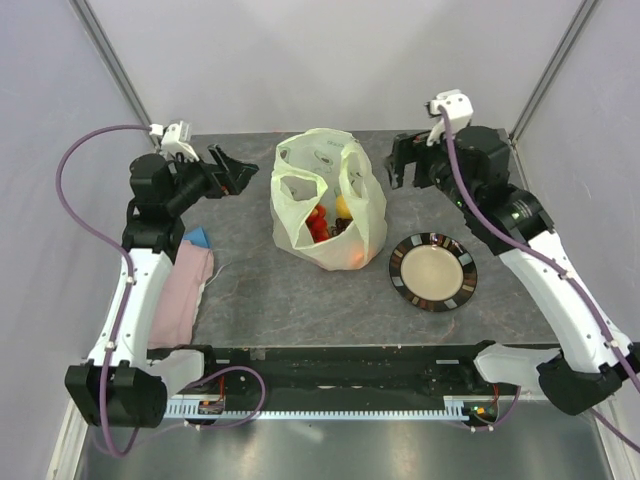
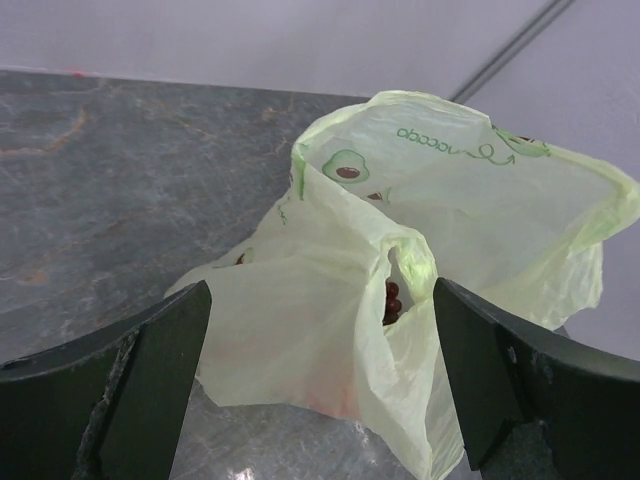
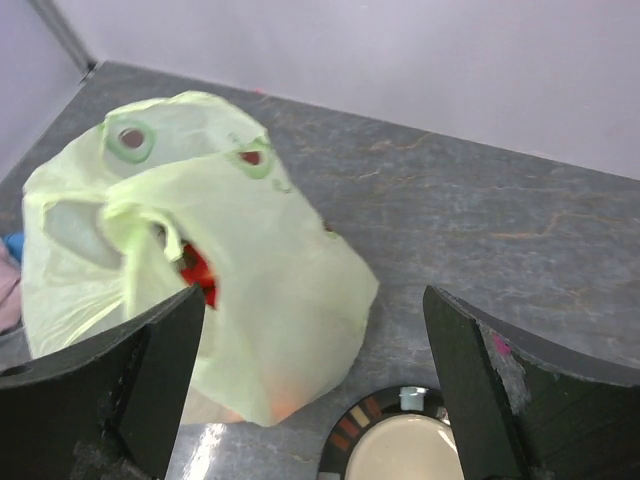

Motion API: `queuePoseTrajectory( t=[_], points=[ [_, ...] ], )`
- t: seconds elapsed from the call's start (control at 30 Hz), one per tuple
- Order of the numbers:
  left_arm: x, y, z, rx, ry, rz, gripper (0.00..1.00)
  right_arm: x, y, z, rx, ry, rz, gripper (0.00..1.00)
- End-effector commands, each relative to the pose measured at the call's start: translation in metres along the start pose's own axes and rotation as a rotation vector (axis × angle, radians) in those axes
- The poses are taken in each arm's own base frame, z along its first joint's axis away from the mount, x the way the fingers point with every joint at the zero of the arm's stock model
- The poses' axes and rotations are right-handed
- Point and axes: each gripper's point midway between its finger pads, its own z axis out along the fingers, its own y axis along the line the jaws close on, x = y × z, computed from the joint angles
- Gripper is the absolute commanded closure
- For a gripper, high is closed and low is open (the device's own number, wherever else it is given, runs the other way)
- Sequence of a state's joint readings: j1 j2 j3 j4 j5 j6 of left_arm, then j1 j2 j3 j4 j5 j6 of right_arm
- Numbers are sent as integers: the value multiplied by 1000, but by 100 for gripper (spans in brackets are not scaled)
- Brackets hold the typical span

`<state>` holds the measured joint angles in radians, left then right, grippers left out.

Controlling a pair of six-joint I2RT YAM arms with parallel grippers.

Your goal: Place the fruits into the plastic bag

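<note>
The pale yellow-green plastic bag (image 1: 328,200) stands in the middle of the table with its mouth open and its handles up. Inside it I see fruits (image 1: 330,222): red, yellow and dark ones. In the left wrist view the bag (image 2: 400,270) fills the gap ahead and dark grapes (image 2: 391,300) show through a handle hole. In the right wrist view the bag (image 3: 200,260) shows a red fruit (image 3: 200,270) inside. My left gripper (image 1: 232,170) hangs open left of the bag, holding nothing. My right gripper (image 1: 403,160) is open to the bag's right, apart from it.
A dark-rimmed beige plate (image 1: 433,271) with nothing on it lies right of the bag, also seen as the plate (image 3: 400,450) under the right gripper. A pink cloth (image 1: 180,290) and a blue thing (image 1: 198,238) lie by the left arm.
</note>
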<state>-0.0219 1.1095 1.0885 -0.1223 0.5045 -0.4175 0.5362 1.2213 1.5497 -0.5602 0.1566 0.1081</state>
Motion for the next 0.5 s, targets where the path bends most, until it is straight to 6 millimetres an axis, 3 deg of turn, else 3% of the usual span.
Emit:
queuePoseTrajectory(
  t=[0.0, 0.1, 0.13, 0.23, 0.37, 0.4, 0.47],
  points=[
    [-12, 14, -19, -106, -62, 60, 1, -15, -45, -14, 116, -60, 99, 2],
    [-13, 12, -29, -119, -70, 106, 1, -10, -81, -18, 207, -69, 175, 2],
    [-11, 9, -31, -107, -65, 116, 1, -1, -99, -17, 260, -62, 215, 2],
    [-6, 6, -38, -96, -56, 142, 1, 20, -128, -17, 346, -53, 267, 2],
    [0, 7, -46, -113, -59, 159, 1, 44, -145, -24, 417, -59, 305, 2],
    [2, 10, -47, -127, -55, 161, 1, 57, -149, -24, 435, -41, 306, 2],
    [4, 13, -48, -137, -50, 176, 1, 60, -149, -28, 440, -59, 306, 2]
  ],
)
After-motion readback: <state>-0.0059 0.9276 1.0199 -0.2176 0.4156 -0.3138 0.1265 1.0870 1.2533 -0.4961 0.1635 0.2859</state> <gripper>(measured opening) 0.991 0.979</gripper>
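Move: The bag of fruit stands between the two hands, open-mouthed and untouched: its middle is some 21 cm to the right hand's left, about 9 cm ahead and roughly 27 cm below. The empty plate lies about 8 cm to the right hand's right and 5 cm back, some 38 cm down. From the left hand the bag is about 22 cm right, 7 cm ahead and 20 cm below; the pink cloth lies some 18 cm left and 12 cm back. Swinging away from the bag, the empty right hand sweeps about 14 cm to the right, high over the table beyond the plate, and sinks some 7 cm in the latter part, while the wrist turns about 25 degrees clockwise. The left hand eases back about 4 cm and slightly left, also away from the bag. Both grippers stay wide open and touch nothing. ##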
